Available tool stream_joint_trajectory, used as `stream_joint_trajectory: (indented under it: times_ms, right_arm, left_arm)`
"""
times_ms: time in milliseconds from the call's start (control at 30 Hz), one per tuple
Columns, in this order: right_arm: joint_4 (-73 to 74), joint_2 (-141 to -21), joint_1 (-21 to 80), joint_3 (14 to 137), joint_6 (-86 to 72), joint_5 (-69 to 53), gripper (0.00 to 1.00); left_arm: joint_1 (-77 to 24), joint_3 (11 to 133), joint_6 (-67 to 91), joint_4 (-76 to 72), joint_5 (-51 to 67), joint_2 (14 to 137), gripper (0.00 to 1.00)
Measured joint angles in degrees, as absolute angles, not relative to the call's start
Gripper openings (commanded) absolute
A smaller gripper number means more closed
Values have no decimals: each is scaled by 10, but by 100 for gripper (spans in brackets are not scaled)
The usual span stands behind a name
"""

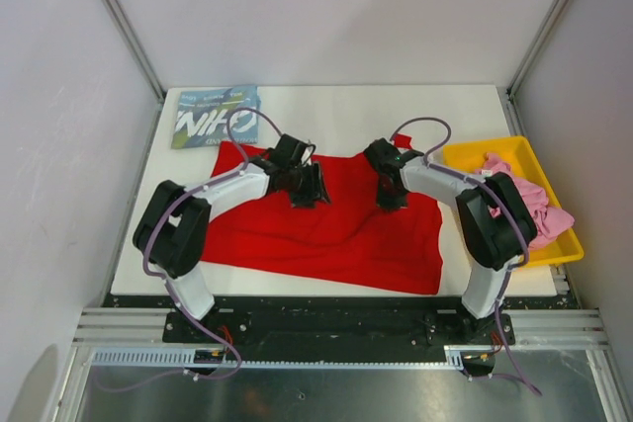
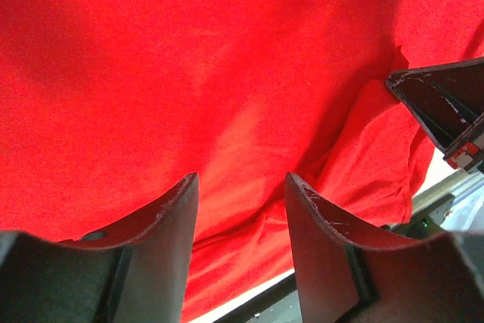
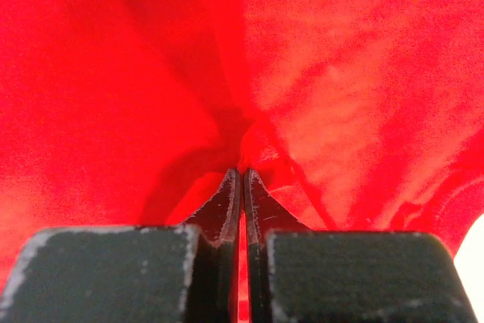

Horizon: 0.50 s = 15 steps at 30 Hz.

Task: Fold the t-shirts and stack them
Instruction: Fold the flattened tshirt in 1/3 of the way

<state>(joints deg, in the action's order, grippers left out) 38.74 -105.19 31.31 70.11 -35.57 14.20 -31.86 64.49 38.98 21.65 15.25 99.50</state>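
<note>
The red t-shirt (image 1: 336, 229) lies spread out, plain side up, across the middle of the table. My left gripper (image 1: 311, 191) hovers open over its upper left part, and red cloth (image 2: 189, 58) shows between the spread fingers (image 2: 242, 179). My right gripper (image 1: 392, 197) is shut on a pinch of the red cloth (image 3: 363, 73), with folds converging at its tips (image 3: 242, 172). A blue t-shirt (image 1: 216, 118) with white letters lies folded at the back left. The pink t-shirt (image 1: 532, 203) is bunched in the tray.
A yellow plastic tray (image 1: 473, 156) sits at the right edge of the white table (image 1: 336, 111). Grey walls and metal frame posts enclose the table. The right gripper's black finger (image 2: 446, 111) shows at the right of the left wrist view.
</note>
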Motion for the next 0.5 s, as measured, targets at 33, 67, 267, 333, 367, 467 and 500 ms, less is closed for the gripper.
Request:
stream_joint_trajectory:
  times_ms: [33,67,267,333,367,467,500]
  right_arm:
    - [388,-1040,314,691,-359,142,0]
    - [389,-1026,316,680,-362,142,0]
    - [385,-907,334,577,-395,136,0]
    - [385,-867,339,540,-407,129,1]
    - [385,-846,343,519,-415,126,1]
    - [388,-799,357,470,-436,119,3]
    - [388,-790,363,460,-442,117,4]
  left_arm:
    - [-322,645,390,216,156,996,54]
    - [-327,645,390,215,160,998,53]
    - [-366,649,383,213,189,1027,53]
    - [-378,652,378,213,199,1039,52]
    - [-383,653,375,213,203,1043,52]
    - [-397,659,369,213,213,1051,52]
    - [-401,662,369,213,215,1053,52]
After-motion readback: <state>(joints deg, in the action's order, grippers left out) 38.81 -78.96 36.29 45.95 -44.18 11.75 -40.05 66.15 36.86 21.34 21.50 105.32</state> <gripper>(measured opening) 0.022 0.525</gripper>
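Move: The pinched fold of the t-shirt is already in the right hand's shut fingers; the shirt's near edge lies about 20 cm back from them and some 2 cm lower. From that hand the shirt's right edge is roughly 12 cm right and 3 cm back, the far sleeve 16 cm ahead and 3 cm right. The left hand, open over the cloth, has the crease about 9 cm straight back and 6 cm below, and the shirt's far edge 12 cm ahead and 4 cm right. The pinched fold is drawn back over the shirt towards its near edge: the right hand keeps its grip and pulls about 10 cm back, drifting slightly right, lifting a couple of centimetres early and then easing a little down. The left hand, fingers still open, follows some 5 cm back and 5 cm right, sinking about 2 cm towards the crease and turning roughly 15 degrees clockwise. ##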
